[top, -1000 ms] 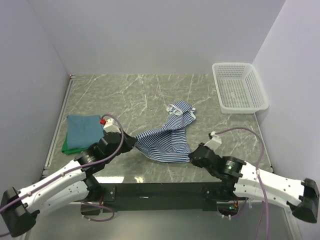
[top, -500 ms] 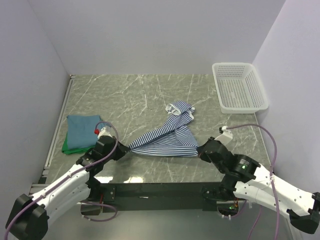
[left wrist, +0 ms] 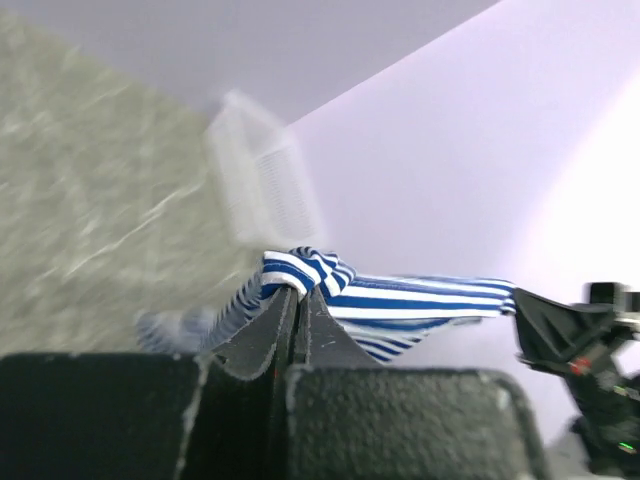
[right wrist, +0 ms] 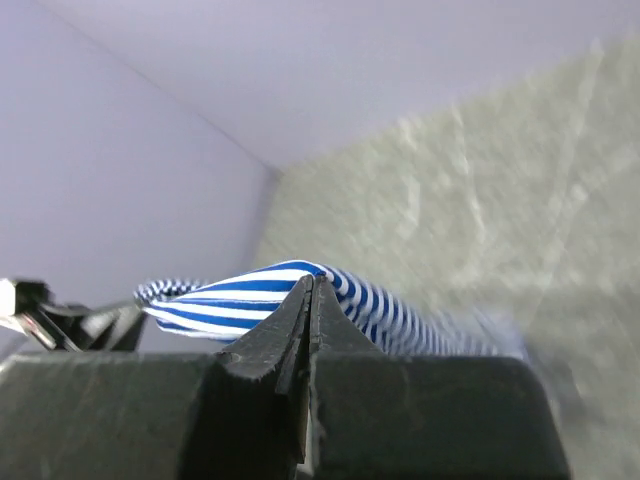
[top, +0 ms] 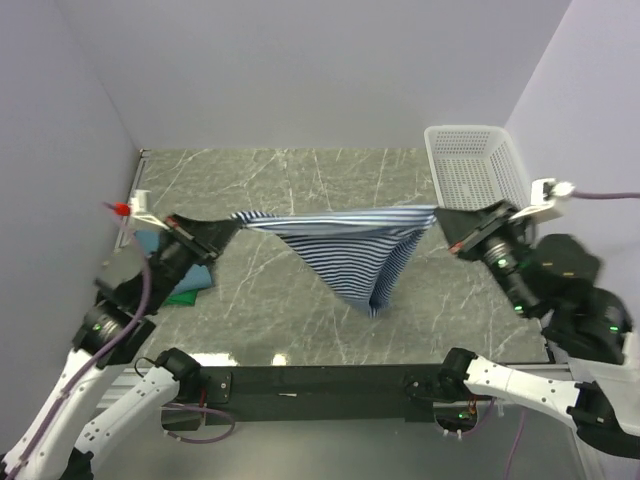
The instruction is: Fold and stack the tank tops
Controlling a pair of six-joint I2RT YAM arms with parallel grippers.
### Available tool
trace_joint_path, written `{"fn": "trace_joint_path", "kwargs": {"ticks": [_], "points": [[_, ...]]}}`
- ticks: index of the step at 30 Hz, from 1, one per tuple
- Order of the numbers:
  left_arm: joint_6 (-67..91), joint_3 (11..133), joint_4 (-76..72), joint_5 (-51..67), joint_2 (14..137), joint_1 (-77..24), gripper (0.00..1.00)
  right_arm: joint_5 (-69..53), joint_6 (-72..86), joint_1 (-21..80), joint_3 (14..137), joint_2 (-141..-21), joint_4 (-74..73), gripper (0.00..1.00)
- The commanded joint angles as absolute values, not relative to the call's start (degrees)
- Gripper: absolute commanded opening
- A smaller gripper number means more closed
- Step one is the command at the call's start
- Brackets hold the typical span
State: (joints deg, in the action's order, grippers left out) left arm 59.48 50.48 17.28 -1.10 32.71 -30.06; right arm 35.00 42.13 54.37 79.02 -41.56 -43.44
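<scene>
The navy-and-white striped tank top [top: 345, 245] hangs stretched in the air between both grippers, sagging to a point over the table's middle. My left gripper [top: 232, 221] is shut on its left end; in the left wrist view the cloth [left wrist: 390, 305] bunches at the closed tips [left wrist: 297, 293]. My right gripper [top: 440, 215] is shut on its right end, and the stripes [right wrist: 240, 295] wrap over the closed tips [right wrist: 310, 283]. Under the left arm lie a folded teal-blue top [top: 198, 275] and a green top [top: 183, 295], mostly hidden.
A white mesh basket [top: 470, 175] stands at the back right against the wall, just behind the right gripper. Walls close in the marble table [top: 300, 180] on three sides. The left arm's cable runs beside the folded tops.
Both arms have risen and pulled apart, lifting the striped top off the table and stretching it taut in the air. The left arm now covers most of the folded tops.
</scene>
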Motion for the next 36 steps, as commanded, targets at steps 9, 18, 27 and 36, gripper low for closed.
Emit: {"fn": "trace_joint_path", "kwargs": {"ticks": [9, 18, 27, 36], "points": [[68.7, 62.5, 9.4, -4.7, 33.7, -29.8, 0.01, 36.4, 29.4, 54.0, 103.3, -52.3, -41.7, 0.0], [65.5, 63.8, -3.7, -6.4, 48.1, -27.8, 0.01, 18.4, 25.7, 38.9, 102.6, -63.3, -32.1, 0.0], [71.6, 85.3, -22.8, 20.5, 78.1, -10.9, 0.01, -3.8, 28.3, 20.1, 124.7, -84.4, -27.0, 0.0], [69.4, 75.1, -17.1, 24.0, 67.3, -5.6, 0.01, -4.0, 28.6, 18.0, 100.0, -72.5, -21.2, 0.0]]}}
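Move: Both hands already hold the striped tank top by its top corners, stretched between them in the air. The bare middle of the table is some 9 cm ahead of the left hand, 16 cm to its right and 36 cm below. The folded stack lies roughly 6 cm ahead of the left hand and 19 cm to its left. From the right hand, that bare middle is about 11 cm ahead, 16 cm left and 41 cm down; the basket is around 30 cm ahead and 17 cm right. Both grippers keep their pinch on the striped top's corners and carry it up about 11 cm, fingers tipping up some 10 degrees and the left hand drawing slightly back. Then they whip it forward together, roughly 25 cm at nearly constant height, over the far part of the table, before easing back about 3 cm. ##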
